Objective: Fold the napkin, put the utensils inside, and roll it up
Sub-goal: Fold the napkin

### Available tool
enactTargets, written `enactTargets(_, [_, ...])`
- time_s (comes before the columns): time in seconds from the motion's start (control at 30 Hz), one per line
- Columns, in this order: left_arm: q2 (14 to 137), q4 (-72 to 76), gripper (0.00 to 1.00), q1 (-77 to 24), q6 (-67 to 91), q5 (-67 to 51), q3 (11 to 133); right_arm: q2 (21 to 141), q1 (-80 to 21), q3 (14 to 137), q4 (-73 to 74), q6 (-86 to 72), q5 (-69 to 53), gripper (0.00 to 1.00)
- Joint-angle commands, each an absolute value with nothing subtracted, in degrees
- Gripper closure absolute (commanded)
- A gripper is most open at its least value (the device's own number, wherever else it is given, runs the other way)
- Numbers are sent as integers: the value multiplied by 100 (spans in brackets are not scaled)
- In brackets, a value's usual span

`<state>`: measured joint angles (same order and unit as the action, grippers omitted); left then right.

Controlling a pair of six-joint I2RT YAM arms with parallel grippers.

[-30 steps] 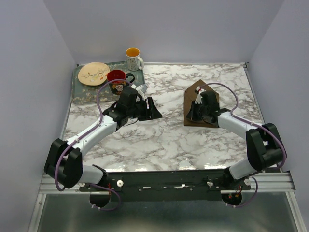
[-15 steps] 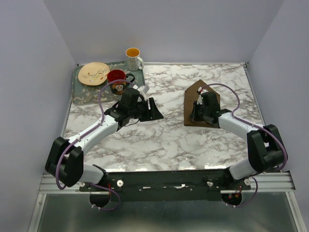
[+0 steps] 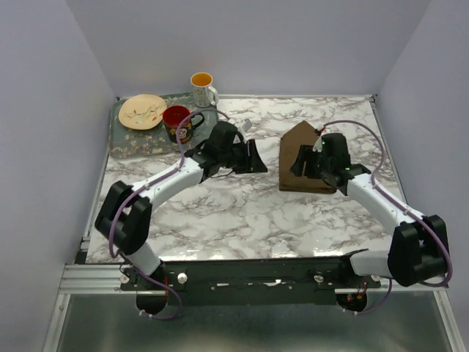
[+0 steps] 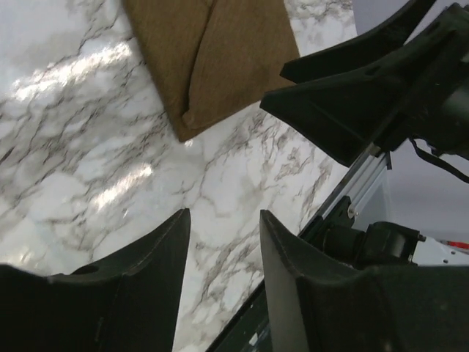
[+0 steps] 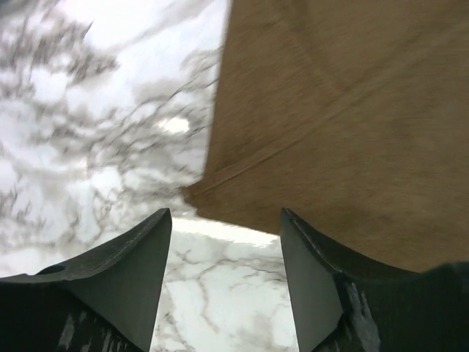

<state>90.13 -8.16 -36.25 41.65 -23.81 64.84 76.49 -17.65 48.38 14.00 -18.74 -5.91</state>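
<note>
The dark brown napkin [image 3: 316, 180] lies folded on the marble at the right, its point toward the back wall. My right gripper [image 3: 299, 163] hovers over its left part, open and holding nothing. In the right wrist view the napkin [image 5: 344, 103] fills the upper right, one corner just ahead of the right gripper [image 5: 226, 220]. My left gripper [image 3: 253, 156] is open and empty, just left of the napkin and apart from it. The left wrist view shows the napkin [image 4: 212, 59] ahead of the left gripper [image 4: 223, 220], with the right gripper's fingers [image 4: 344, 110] at the right. The utensils do not show.
A green tray [image 3: 132, 144] at the back left carries a cream plate [image 3: 143, 111] and a red mug [image 3: 178, 121]. A white mug [image 3: 202, 88] with an orange inside stands at the tray's back edge. Grey walls close in three sides.
My right gripper has opened and let go of the napkin, shifting slightly right. The left arm has swung right toward the napkin's left edge, its jaws a little narrower.
</note>
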Motion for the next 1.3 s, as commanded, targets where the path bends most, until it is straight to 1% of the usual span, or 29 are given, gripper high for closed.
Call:
enactTargets(0.0, [10167, -598, 59, -4007, 4333, -2619, 7548, 7330, -766, 4607, 1864, -2162, -614, 36])
enactTargets(0.07, [10789, -537, 64, -4095, 4482, -2645, 8076, 7470, -415, 4597, 1846, -2215, -878, 40])
enactTargets(0.13, [11143, -492, 68, -4192, 4579, -2654, 8470, 7716, -256, 4641, 1846, -2250, -1229, 52])
enactTargets(0.2, [11530, -544, 70, -4245, 4623, -2593, 8639, 7857, -132, 4649, 1846, -2215, -1257, 65])
enactTargets(0.33, [11882, -624, 71, -4298, 4579, -2558, 8876, 7901, -26, 4483, 1846, -2232, -1178, 66])
enactTargets(0.37, [11987, -650, 71, -4307, 4562, -2575, 8903, 7919, 182, 4378, 1846, -2241, -1160, 66])
enactTargets(0.47, [12146, -668, 71, -4315, 4500, -2549, 8938, 7998, 333, 4158, 1749, -2250, -1064, 67])
enactTargets(0.67, [12594, -975, 71, -4315, 4289, -2444, 9299, 8315, 448, 4271, 1775, -2285, -730, 68])
enactTargets(0.8, [12621, -1089, 71, -4315, 4184, -2391, 9343, 8113, 448, 4333, 1925, -2233, -589, 68])
enactTargets(1.0, [12252, -1327, 70, -4324, 3964, -2189, 9369, 7515, 448, 4377, 1934, -2250, -1186, 67])
enactTargets(1.13, [11997, -1406, 67, -4368, 3841, -1996, 9351, 7742, 474, 4386, 2065, -2259, -616, 64])
enactTargets(1.27, [12014, -1652, 65, -4544, 3595, -1819, 9510, 8059, 562, 4438, 2118, -2320, -606, 64])
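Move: Beneath and roughly 10 cm to the left hand's right, 2 cm ahead and 15 cm down, lies the folded napkin's near-left corner. The right hand heads for the near-right corner, about 16 cm to its right, 2 cm back and 9 cm below. From the right hand, the near-left corner is some 5 cm left and 2 cm back; the pointed far end is about 30 cm ahead and 7 cm right. Swapping places over the near edge, the right hand slides about 12 cm right, from the near-left corner towards the near-right one, dipping some 8 cm, then rising 3–4 and settling slightly again while turning clockwise and tipping down. The left sweeps 10 cm right and slightly forward, then sinks 10 cm to the near-left corner. Both grippers narrow without shutting; contact can't be seen. ##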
